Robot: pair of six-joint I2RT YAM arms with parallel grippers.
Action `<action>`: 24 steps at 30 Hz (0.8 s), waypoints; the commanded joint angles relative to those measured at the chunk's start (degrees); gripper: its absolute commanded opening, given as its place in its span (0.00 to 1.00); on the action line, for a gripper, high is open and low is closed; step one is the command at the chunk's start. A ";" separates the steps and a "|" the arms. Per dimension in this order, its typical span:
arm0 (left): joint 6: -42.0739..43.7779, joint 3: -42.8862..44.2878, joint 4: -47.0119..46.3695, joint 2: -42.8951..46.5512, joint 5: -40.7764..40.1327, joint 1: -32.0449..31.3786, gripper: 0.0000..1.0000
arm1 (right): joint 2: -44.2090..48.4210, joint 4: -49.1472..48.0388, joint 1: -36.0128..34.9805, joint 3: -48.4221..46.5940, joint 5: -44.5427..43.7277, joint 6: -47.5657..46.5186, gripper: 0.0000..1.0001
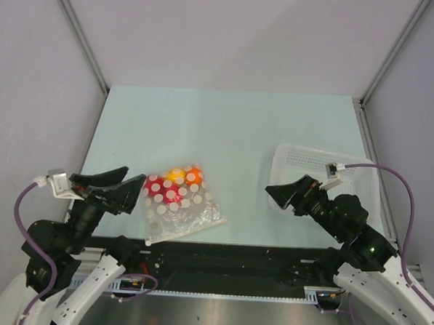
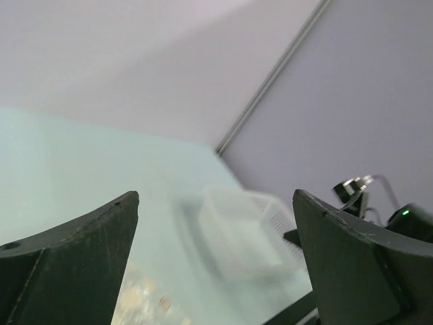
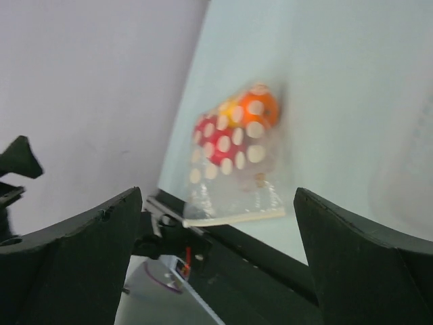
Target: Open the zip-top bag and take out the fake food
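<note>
The clear zip-top bag [image 1: 180, 204] with white polka dots lies flat near the table's front edge, left of centre, its white zip strip toward the front. Red, orange and yellow fake food [image 1: 174, 181] sits inside its far end. The bag also shows in the right wrist view [image 3: 233, 169], with the fruit [image 3: 237, 125] inside. My left gripper [image 1: 121, 184] is open and empty, just left of the bag. My right gripper [image 1: 284, 193] is open and empty, well to the right of the bag. A blurred corner of the bag [image 2: 145, 298] shows in the left wrist view.
A white perforated basket [image 1: 348, 169] stands at the right of the table, behind my right gripper; it also shows in the left wrist view [image 2: 243, 233]. Grey walls close the table on three sides. A black rail [image 1: 219, 261] runs along the front edge.
</note>
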State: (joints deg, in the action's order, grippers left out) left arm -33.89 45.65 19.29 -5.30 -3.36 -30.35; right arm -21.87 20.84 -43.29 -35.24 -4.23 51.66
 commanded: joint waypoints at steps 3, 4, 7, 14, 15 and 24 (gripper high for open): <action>2.53 8.57 27.46 -1.48 -6.37 0.38 0.99 | -9.57 -1.80 -1.35 -0.01 3.69 -5.17 1.00; 1.90 8.75 28.34 0.45 -6.92 0.29 1.00 | -11.95 -4.29 -2.84 0.78 3.70 -1.77 1.00; 2.51 8.58 27.56 3.18 -5.78 0.20 1.00 | -23.94 -10.11 -13.54 0.45 -3.91 3.60 1.00; 1.19 12.88 35.18 0.04 -5.26 0.20 1.00 | -48.66 -23.73 -32.20 -3.42 -21.87 18.27 1.00; 1.28 14.11 36.16 -1.54 -5.35 0.11 0.99 | -50.80 -26.00 -32.65 -3.86 -21.87 19.26 1.00; 0.40 14.29 38.46 -3.93 -0.96 0.20 1.00 | -70.05 -45.69 -35.20 -4.48 -20.91 24.89 1.00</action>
State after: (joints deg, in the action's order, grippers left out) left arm -32.93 59.70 56.58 -7.97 -7.73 -30.35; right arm -87.26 -10.22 -78.19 -38.35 -21.89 71.72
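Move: The bag of fake food lies about 27 cm to the right hand's left, nearly level with it going outward, and some 25 cm below. The white basket stands about 14 cm to that hand's right and 8 cm farther out, at roughly the same depth below. From the left hand, the bag is about 10 cm to the right, 6 cm ahead and 38 cm down. Open right hand sweeps some 20 cm left and down to the bag's zip edge; left sinks about 8 cm. ##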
